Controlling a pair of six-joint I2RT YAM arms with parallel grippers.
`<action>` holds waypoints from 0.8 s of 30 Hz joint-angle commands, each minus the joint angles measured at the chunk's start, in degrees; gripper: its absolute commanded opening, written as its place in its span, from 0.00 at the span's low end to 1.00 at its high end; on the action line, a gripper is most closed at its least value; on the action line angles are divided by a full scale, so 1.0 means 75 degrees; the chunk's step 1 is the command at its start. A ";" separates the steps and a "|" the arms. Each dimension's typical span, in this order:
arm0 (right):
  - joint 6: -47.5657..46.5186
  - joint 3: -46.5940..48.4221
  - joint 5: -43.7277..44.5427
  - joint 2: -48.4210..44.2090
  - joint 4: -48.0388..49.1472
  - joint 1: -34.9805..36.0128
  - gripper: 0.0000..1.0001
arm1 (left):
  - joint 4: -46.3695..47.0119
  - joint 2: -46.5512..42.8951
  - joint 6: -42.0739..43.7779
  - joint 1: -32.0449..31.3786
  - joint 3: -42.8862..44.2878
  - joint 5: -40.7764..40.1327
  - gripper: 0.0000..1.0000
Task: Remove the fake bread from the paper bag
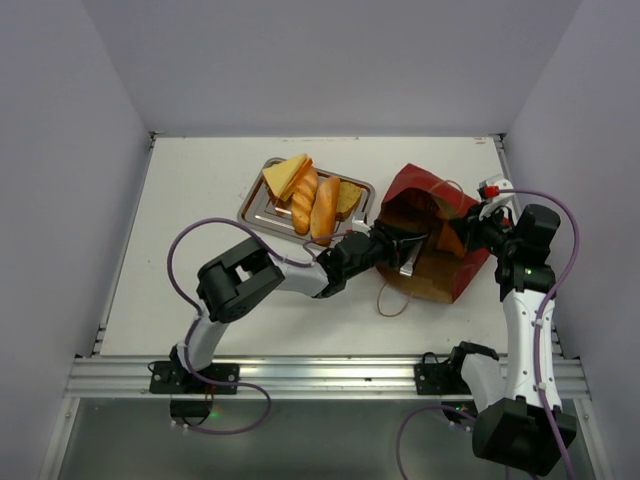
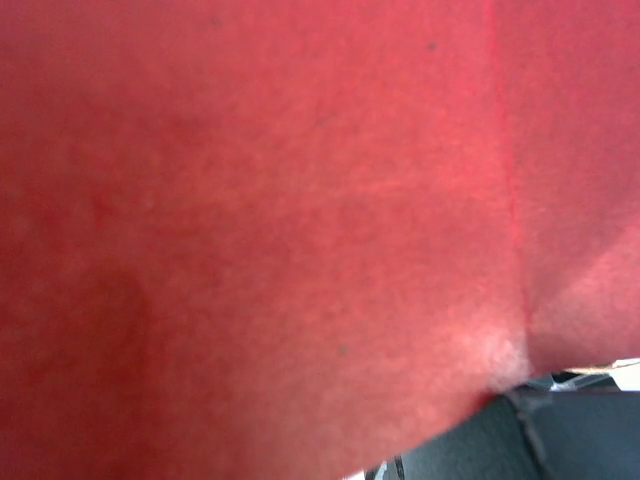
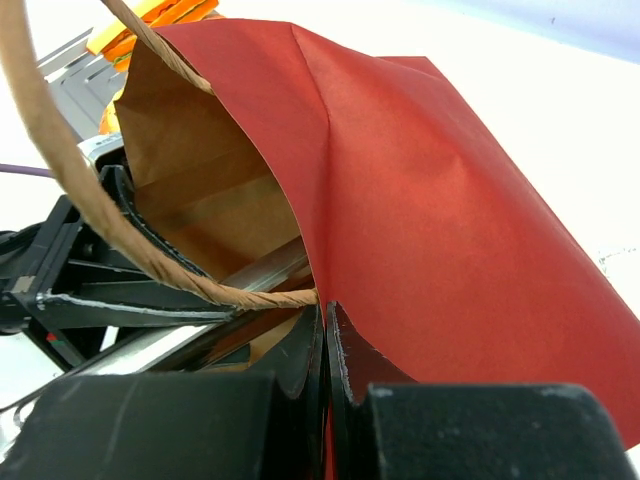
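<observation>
The dark-red paper bag (image 1: 420, 188) lies on its side right of centre, its mouth facing left. My left gripper (image 1: 408, 250) reaches inside the mouth, jaws apart and empty. Red paper (image 2: 300, 200) fills the left wrist view and hides the fingers. An orange piece of fake bread (image 1: 450, 241) shows deep in the bag. My right gripper (image 1: 468, 228) is shut on the bag's rim (image 3: 450, 200); its jaws (image 3: 327, 320) pinch the paper edge beside a twine handle (image 3: 60, 170). Several golden breads (image 1: 323, 208) lie on the steel tray (image 1: 258, 195).
The tray stands just left of the bag's mouth, close to my left forearm. A second twine handle (image 1: 392, 300) loops onto the table in front of the bag. White walls close the table on three sides.
</observation>
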 commanded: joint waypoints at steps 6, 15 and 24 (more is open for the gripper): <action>-0.0034 0.0001 -0.0308 -0.0043 0.0164 -0.0004 0.02 | 0.0421 0.0277 -0.0181 0.0139 0.0496 0.0048 0.43; -0.0034 -0.0011 -0.0215 -0.0090 0.0164 -0.0016 0.02 | 0.0538 -0.0285 0.0228 0.0198 0.0088 0.0317 0.00; -0.0034 -0.0023 -0.0062 -0.0113 0.0211 -0.0016 0.02 | 0.0455 -0.1656 0.0850 0.0198 -0.1178 0.0364 0.00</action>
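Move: Inside the bag's mouth, the orange bread lies about 10 cm to the left hand's right, 2 cm farther out and 7 cm lower; from the right hand on the bag's rim it is roughly 2 cm back and 12 cm down, with no sideways offset. The rim where the right hand grips is some 12 cm right of the left hand and 3 cm ahead. The long loaf on the tray lies about 21 cm left of the left hand, 10 cm ahead and 12 cm lower. Squeezing the tongs it already holds half-open, the left hand shuts its fingers almost fully while easing about 1 cm forward and slightly down, tips inside the bag on the bread. It then draws back out towards the mouth, some 3 cm left, 2 cm back and 1.5 cm up, fingers kept shut. The right hand stays put, still pinching the rim. ##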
